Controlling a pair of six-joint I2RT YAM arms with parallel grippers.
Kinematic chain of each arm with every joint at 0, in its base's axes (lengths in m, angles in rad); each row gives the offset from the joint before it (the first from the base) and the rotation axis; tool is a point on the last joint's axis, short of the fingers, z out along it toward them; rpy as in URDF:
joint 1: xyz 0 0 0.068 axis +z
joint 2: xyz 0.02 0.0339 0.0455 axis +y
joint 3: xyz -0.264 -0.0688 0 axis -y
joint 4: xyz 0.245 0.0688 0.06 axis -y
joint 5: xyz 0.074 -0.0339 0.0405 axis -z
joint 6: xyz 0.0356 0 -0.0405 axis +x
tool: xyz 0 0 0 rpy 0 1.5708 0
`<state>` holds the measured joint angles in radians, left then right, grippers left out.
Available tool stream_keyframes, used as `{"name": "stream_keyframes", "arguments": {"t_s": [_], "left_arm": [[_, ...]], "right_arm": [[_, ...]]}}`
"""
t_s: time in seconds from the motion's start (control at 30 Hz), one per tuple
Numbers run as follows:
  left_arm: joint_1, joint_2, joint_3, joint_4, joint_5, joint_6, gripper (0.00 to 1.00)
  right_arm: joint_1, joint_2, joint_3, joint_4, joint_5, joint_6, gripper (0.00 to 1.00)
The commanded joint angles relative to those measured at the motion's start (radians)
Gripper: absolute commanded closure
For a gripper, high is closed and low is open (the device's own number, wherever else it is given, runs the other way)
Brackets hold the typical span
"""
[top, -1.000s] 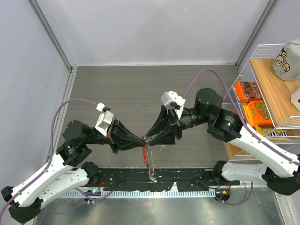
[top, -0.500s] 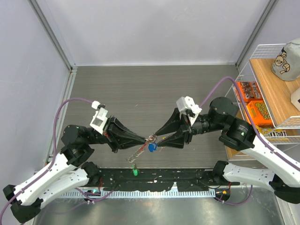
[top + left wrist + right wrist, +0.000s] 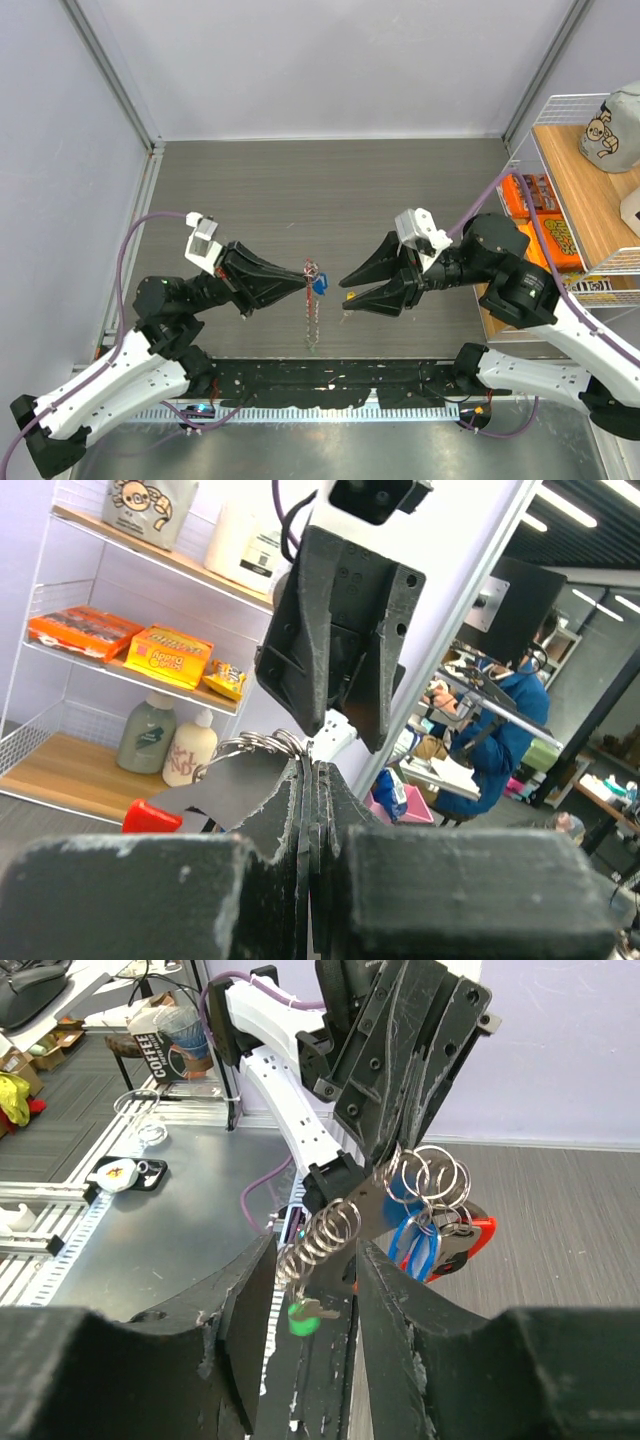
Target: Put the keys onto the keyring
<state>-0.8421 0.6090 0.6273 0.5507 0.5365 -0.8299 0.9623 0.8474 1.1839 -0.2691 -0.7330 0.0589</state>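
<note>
My left gripper (image 3: 305, 276) is shut on the keyring (image 3: 311, 270) and holds it above the table. The silvery chain (image 3: 313, 318) hangs down from the ring. A blue-tagged key (image 3: 319, 285) hangs at the ring. In the right wrist view the ring loops (image 3: 432, 1174) carry blue (image 3: 415, 1245) and red (image 3: 478, 1240) tagged keys, and a green-tagged key (image 3: 301, 1316) hangs at the chain's (image 3: 322, 1242) low end. My right gripper (image 3: 344, 297) is open and empty, just right of the ring and apart from it. In the left wrist view the ring (image 3: 250, 747) sits at my shut fingertips (image 3: 300, 780).
A wire shelf (image 3: 560, 150) stands at the right with orange boxes (image 3: 545, 235) and a grey bag (image 3: 612, 125). A black rail (image 3: 330, 385) runs along the near edge between the arm bases. Grey walls close the back and left.
My right gripper has drawn back to the right. My left gripper moved up a little with the keyring; the chain now hangs straight.
</note>
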Motion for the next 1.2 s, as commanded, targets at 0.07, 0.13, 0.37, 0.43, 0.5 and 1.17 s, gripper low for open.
{"name": "stream_keyframes", "arguments": {"t_s": [0.07,0.13,0.37,0.43,0.5,1.17], "left_arm": [[-0.002,-0.002,-0.023,0.152,-0.089,-0.08,1.0],[-0.002,0.006,-0.023,0.156,-0.087,-0.086,1.0],[-0.002,0.005,-0.024,0.167,-0.082,-0.095,1.0],[-0.002,0.002,-0.026,0.169,-0.082,-0.094,1.0],[-0.002,-0.003,-0.029,0.166,-0.081,-0.095,1.0],[-0.002,-0.025,-0.029,0.149,-0.092,-0.078,1.0]], "right_arm": [[0.0,0.035,0.059,0.076,0.033,0.016,0.59],[0.001,0.048,0.063,0.091,0.04,0.025,0.61],[0.0,0.097,0.091,0.099,0.064,0.055,0.71],[0.0,0.108,0.094,0.108,0.063,0.068,0.73],[0.0,0.117,0.097,0.123,0.061,0.084,0.75],[0.0,0.173,0.097,0.206,0.004,0.171,0.78]]}}
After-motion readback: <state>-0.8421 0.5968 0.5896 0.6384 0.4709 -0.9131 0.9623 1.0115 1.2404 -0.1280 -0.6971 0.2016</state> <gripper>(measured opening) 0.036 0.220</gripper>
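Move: Just off the left fingertips, which already pinch it, the keyring's coil sits about 2 cm forward and 1 cm to their right. From the open right hand it lies roughly 4 cm to the left, 3 cm forward and 1 cm higher. The blue key hangs nearer the right hand, some 3 cm left of it, 1 cm forward and 1 cm lower; the red key's cap is about 5 cm forward and 4 cm left, slightly below. Closing in on the held coil, the right hand slides diagonally left and forward about 5 cm in all, its fingers narrowing to around half their gap without shutting and the wrist rolling slightly, until the tips are right beside the rings and blue key. The left hand keeps its pinch, shifting about 1 cm forward, then easing up and slightly left. ##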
